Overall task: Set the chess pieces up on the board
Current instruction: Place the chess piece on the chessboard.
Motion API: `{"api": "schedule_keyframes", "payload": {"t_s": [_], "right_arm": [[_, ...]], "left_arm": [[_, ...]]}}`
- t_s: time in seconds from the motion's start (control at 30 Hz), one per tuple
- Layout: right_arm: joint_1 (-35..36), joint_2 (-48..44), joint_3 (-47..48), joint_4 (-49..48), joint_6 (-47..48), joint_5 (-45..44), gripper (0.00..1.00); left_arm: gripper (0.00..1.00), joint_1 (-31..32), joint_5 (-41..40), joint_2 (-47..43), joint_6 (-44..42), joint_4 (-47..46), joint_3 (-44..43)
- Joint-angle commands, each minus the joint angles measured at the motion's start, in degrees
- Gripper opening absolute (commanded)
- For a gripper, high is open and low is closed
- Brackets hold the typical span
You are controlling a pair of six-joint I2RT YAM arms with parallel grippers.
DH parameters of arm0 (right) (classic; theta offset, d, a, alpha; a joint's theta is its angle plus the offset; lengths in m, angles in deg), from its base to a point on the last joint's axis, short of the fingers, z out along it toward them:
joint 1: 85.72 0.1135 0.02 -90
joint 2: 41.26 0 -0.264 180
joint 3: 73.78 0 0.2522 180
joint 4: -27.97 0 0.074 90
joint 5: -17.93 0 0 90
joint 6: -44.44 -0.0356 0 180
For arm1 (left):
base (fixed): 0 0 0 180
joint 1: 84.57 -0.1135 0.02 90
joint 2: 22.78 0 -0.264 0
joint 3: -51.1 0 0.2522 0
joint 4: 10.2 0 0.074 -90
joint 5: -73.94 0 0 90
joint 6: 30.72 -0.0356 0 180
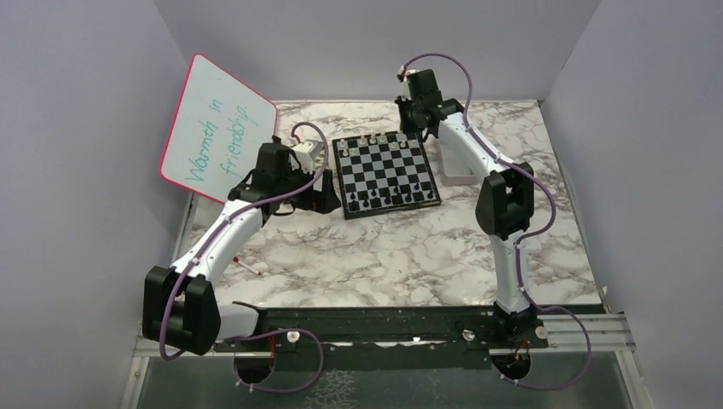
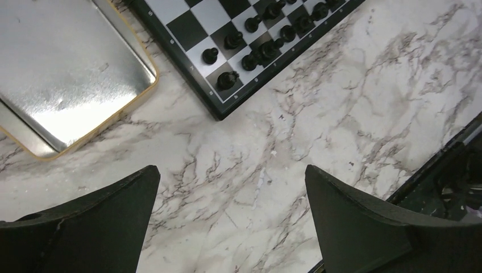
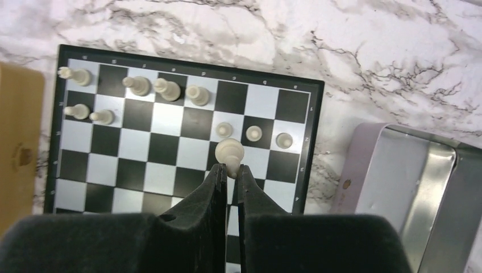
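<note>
The board (image 1: 388,170) lies at the middle of the marble table. Black chess pieces (image 1: 388,198) stand along its near rows and pale ones (image 1: 373,141) along its far rows. My right gripper (image 3: 229,169) hovers over the far right part of the board (image 3: 170,153), shut on the top of a pale piece (image 3: 229,151); several pale pieces (image 3: 165,88) stand on the rows beyond it. My left gripper (image 2: 230,176) is open and empty over bare marble, just off the board's near left corner (image 2: 219,108), where black pieces (image 2: 250,48) stand.
A shiny metal tray (image 2: 62,74) lies left of the board, and another tray (image 3: 409,187) lies at its right. A whiteboard with a pink rim (image 1: 217,128) leans at the back left. A tan object (image 3: 17,142) sits past the board's other side.
</note>
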Motion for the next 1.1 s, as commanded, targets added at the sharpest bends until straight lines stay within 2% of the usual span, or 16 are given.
{"api": "schedule_keyframes", "payload": {"t_s": [0.0,0.17,0.63,1.07], "right_arm": [[0.25,4.51,5.08,2.02,5.60,-3.50,0.08],[0.18,8.78,10.09,2.64,7.68,-5.46,0.08],[0.17,13.82,11.45,-2.53,8.64,-4.44,0.11],[0.18,17.96,14.45,-3.12,9.63,-4.29,0.13]], "left_arm": [[0.99,0.93,-6.23,-1.68,-3.17,1.89,1.80],[0.99,1.70,-5.76,-0.62,-3.49,2.49,1.21],[0.99,2.09,-6.76,-0.70,-3.77,2.88,1.45],[0.99,2.63,-6.77,-0.30,-3.81,2.87,1.43]]}}
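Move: The right hand holds a white piece. Its likely place, the empty far-row square beside the last standing back-row piece, lies about 6 cm ahead, 2 cm left and 12 cm below. That back-row piece stands roughly 3 cm further left; the nearest pawns are about 3 cm ahead of the hand, one 2 cm left, the other 1 cm right. From the left hand the square is some 26 cm ahead and 17 cm right, 12 cm lower. Still pinching the white piece by its upper end, base leading, the right hand sinks about 8 cm and reaches some 5 cm forward over the near pawns towards the empty far-row square, rolling about 10 degrees so its left side dips. The forward reach is quick at first, then it mainly descends; the fingers stay closed. The open left hand sinks 2 cm, then waits. ##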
